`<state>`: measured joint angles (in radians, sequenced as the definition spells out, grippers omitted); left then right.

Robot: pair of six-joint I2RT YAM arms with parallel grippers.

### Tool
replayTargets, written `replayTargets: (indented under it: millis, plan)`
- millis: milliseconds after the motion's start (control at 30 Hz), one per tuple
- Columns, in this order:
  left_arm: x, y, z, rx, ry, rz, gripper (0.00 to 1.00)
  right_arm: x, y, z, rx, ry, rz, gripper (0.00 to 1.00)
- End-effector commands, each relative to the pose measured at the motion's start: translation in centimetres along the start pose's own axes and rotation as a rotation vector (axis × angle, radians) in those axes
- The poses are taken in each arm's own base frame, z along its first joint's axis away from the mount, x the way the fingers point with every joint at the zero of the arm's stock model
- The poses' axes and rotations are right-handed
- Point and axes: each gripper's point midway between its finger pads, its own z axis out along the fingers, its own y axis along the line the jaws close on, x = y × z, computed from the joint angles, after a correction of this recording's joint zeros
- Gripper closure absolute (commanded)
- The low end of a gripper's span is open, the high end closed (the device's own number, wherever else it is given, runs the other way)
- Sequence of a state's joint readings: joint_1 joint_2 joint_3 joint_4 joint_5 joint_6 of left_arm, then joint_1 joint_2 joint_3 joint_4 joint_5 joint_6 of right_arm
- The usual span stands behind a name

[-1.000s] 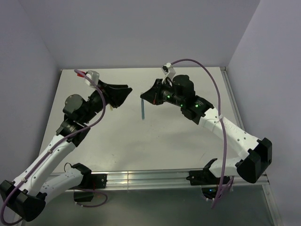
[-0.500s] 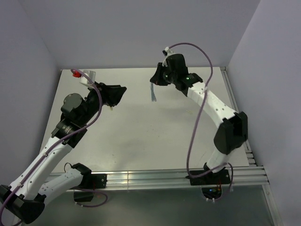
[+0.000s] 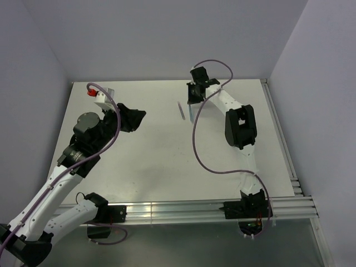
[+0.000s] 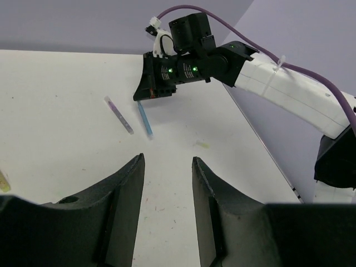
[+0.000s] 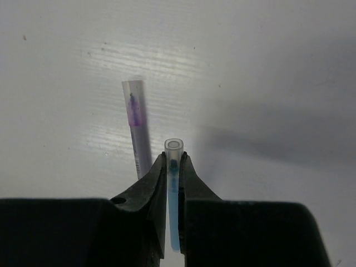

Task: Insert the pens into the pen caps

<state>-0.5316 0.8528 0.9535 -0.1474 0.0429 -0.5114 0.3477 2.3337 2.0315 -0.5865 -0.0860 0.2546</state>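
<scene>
My right gripper is stretched to the far back of the table and is shut on the blue pen. A clear pen cap sits over the pen's tip, just past my fingertips. The blue pen slants down from the jaws towards the table. Beside it lies the grey-purple pen, also with a clear end over its tip; it shows in the top view too. My left gripper is open and empty, well short of both pens, at the left. A small pale yellowish stub lies ahead of it.
A yellowish stick end pokes in at the left edge of the left wrist view. The white table is walled at the back and sides. The right arm rises over the right half, and its purple cable loops down over the table.
The right arm swung across and down with the blue pen, ending beside the grey-purple pen. The left gripper drew back to the left and opened somewhat.
</scene>
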Motion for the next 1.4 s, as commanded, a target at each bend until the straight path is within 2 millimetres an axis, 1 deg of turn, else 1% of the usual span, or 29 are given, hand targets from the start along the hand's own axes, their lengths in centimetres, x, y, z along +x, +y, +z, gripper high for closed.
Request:
replayTargets:
  millis: [0, 33, 67, 133, 167, 367, 533, 667, 933, 967, 1000, 1167, 1200, 1267, 1367]
  plan:
    - [-0.8, 0.1, -0.7, -0.010, -0.030, 0.021, 0.56, -4.2, 0.5, -1.7, 0.008, -0.100, -0.042, 1.00]
    - [-0.8, 0.2, -0.8, -0.012, -0.029, 0.023, 0.55, -4.9, 0.5, -1.8, 0.011, -0.116, -0.048, 1.00]
    - [-0.6, 0.3, -0.8, -0.014, -0.025, 0.029, 0.56, -4.3, 0.2, -0.9, 0.022, -0.094, -0.049, 1.00]
    - [-0.5, 0.3, -0.8, -0.016, -0.024, 0.030, 0.55, -4.6, 0.1, -0.6, 0.028, -0.098, -0.055, 1.00]
    - [-0.5, 0.4, -0.7, -0.017, -0.023, 0.030, 0.56, -4.2, -0.1, -0.1, 0.034, -0.086, -0.057, 1.00]
    - [-0.1, 0.8, -0.3, -0.034, -0.016, 0.025, 0.55, -3.7, -0.6, 1.1, 0.047, -0.069, -0.063, 1.00]
    - [0.3, 1.1, 0.0, -0.041, -0.009, 0.015, 0.55, -3.4, -0.8, 1.6, 0.050, -0.061, -0.067, 1.00]
    - [0.7, 1.6, 0.5, -0.057, 0.002, 0.008, 0.55, -3.2, -0.9, 1.7, 0.055, -0.056, -0.073, 0.96]
    - [1.4, 3.4, 1.7, -0.114, 0.031, -0.032, 0.55, -2.6, -1.3, 2.1, 0.069, -0.042, -0.072, 0.84]
    - [1.1, 4.0, 1.8, -0.149, 0.016, -0.034, 0.56, -2.7, -1.3, 2.1, 0.071, -0.044, -0.072, 0.82]
    - [1.5, 4.5, 2.1, -0.168, 0.028, -0.036, 0.56, -2.6, -1.4, 2.2, 0.074, -0.042, -0.074, 0.81]
    - [1.6, 5.8, 2.8, -0.222, 0.034, -0.061, 0.56, -2.3, -1.6, 2.3, 0.078, -0.035, -0.081, 0.70]
    - [1.8, 6.3, 3.0, -0.248, 0.034, -0.071, 0.56, -2.1, -1.6, 2.4, 0.078, -0.030, -0.083, 0.68]
    - [1.7, 7.1, 3.1, -0.283, 0.026, -0.085, 0.56, -2.2, -1.4, 2.2, 0.069, -0.034, -0.086, 0.63]
    - [1.4, 8.5, 3.5, -0.363, 0.010, -0.103, 0.56, -2.0, -1.4, 2.2, 0.062, -0.032, -0.087, 0.59]
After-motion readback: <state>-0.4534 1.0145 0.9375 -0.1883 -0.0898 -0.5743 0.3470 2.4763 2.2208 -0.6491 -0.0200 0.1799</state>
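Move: The right hand still holds the blue pen by its capped end; the spot where it will lie is almost straight below, about 2 cm back, 1 cm right and 3 cm down, with the purple pen about 5 cm to the hand's left and 2 cm back. The yellow cap lies roughly 15 cm back and 15 cm right. From the left hand, the yellow pen is some 16 cm ahead, 10 cm left and 30 cm below. The right hand carries the blue pen about 3 cm forward in a low hop, up nearly 3 cm and then down to some 2 cm below its starting height, and holds there over the table beside the purple pen while its fingers open and let go of the blue pen. The left hand, empty and with its fingers staying part open, at first barely moves, then sinks about 7 cm while going some 5 cm forward and a little left towards the yellow pen, tipping down and turning counter-clockwise by roughly 10 degrees each. ##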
